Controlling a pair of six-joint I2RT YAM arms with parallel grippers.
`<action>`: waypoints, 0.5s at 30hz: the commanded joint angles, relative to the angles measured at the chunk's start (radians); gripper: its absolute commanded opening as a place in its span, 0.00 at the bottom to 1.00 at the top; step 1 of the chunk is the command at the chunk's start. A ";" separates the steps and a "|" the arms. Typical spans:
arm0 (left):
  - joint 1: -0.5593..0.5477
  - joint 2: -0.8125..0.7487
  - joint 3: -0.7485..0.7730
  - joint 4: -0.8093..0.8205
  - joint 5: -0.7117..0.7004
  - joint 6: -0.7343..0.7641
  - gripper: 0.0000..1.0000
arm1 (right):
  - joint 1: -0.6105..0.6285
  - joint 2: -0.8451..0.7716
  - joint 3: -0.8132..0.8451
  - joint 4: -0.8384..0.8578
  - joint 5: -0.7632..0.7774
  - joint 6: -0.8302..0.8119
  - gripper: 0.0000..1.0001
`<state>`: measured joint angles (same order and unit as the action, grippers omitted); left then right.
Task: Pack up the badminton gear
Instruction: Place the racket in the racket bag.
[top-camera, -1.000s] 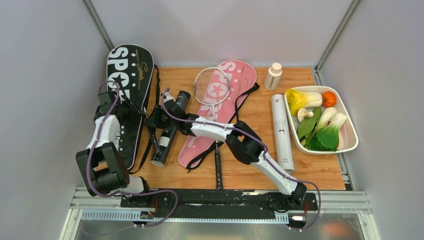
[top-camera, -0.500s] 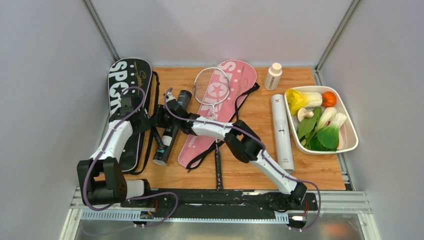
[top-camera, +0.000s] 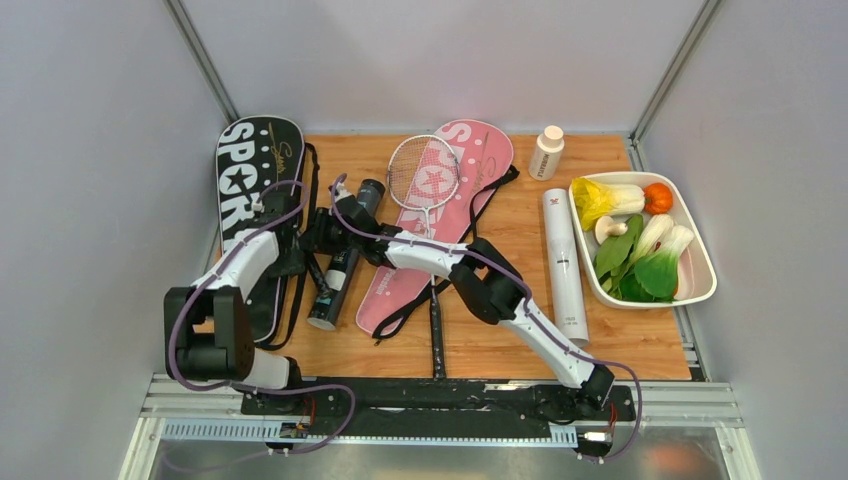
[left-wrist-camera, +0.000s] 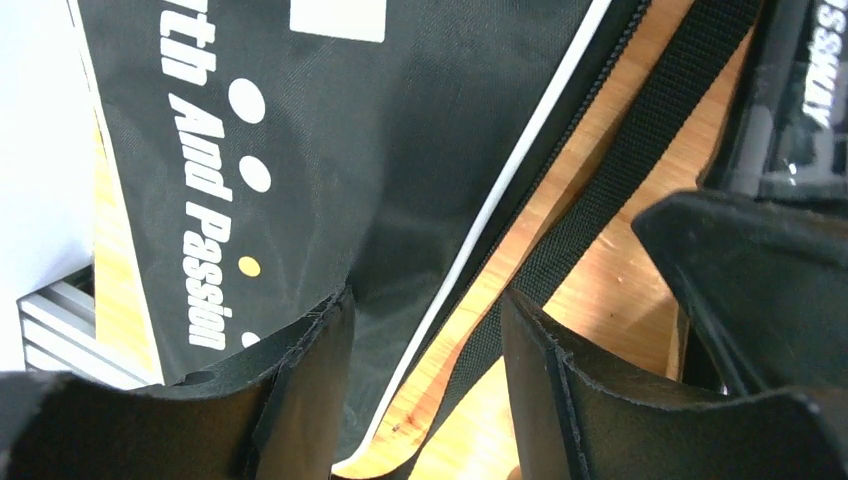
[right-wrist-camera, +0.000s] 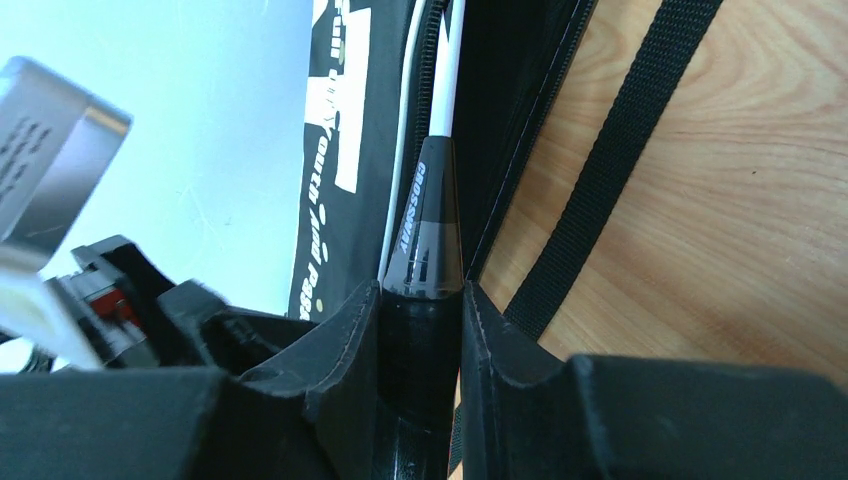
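The black "SPORT" bag (top-camera: 250, 180) lies at the far left. A racket's black handle (right-wrist-camera: 425, 225) and white shaft (right-wrist-camera: 447, 70) run into the bag's open edge, and my right gripper (right-wrist-camera: 420, 290) (top-camera: 315, 235) is shut on that handle. My left gripper (left-wrist-camera: 425, 300) (top-camera: 290, 260) hangs open over the bag's edge (left-wrist-camera: 330, 200) and its black strap (left-wrist-camera: 610, 170), holding nothing. A black tube (top-camera: 343, 262) lies beside them. A pink and white racket (top-camera: 423, 172) rests on the pink bag (top-camera: 470, 160). The white tube (top-camera: 563, 262) lies further right.
A small white bottle (top-camera: 546, 152) stands at the back. The white tray (top-camera: 700, 275) of toy vegetables sits at the right edge. Grey walls close in on both sides. The two arms cross closely over the bag's right edge.
My left gripper has moved toward the front along the black bag's right edge and opened wider. The bag's top now lies flatter. The right arm has held still on the handle.
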<state>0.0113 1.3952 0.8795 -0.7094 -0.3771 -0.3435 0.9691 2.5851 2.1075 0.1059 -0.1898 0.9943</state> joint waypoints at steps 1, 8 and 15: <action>-0.007 0.078 0.064 -0.002 -0.095 -0.036 0.63 | -0.040 0.018 0.011 0.167 0.013 -0.038 0.00; -0.028 0.118 0.122 -0.037 -0.122 -0.044 0.02 | -0.050 0.005 -0.005 0.173 -0.004 -0.029 0.00; -0.036 -0.096 0.219 -0.116 0.052 -0.031 0.00 | -0.053 -0.079 -0.068 0.186 0.039 0.010 0.00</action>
<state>-0.0196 1.4670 1.0115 -0.8051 -0.4168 -0.3737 0.9565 2.5748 2.0651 0.1623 -0.2180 1.0237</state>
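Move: The white-piped edge of the black racket bag lies almost under the left fingertips, roughly 1 cm ahead, 1 cm to the left and 2 cm lower. The racket handle, gripped by the right hand, is about 7 cm to the left hand's right, 5 cm farther out and 2 cm higher; the black tube sits some 16 cm right and 3 cm ahead, slightly lower. From the right hand, that bag edge is about 8 cm left, 5 cm back and 4 cm down. The left fingers pinch the black bag's piped edge: they dip a little over 1 cm, easing forward and left onto it, shut fully, then pull it up about 3 cm while drifting back to the right. The right hand stays put and keeps its grip on the racket handle, with the shaft running into the bag. ##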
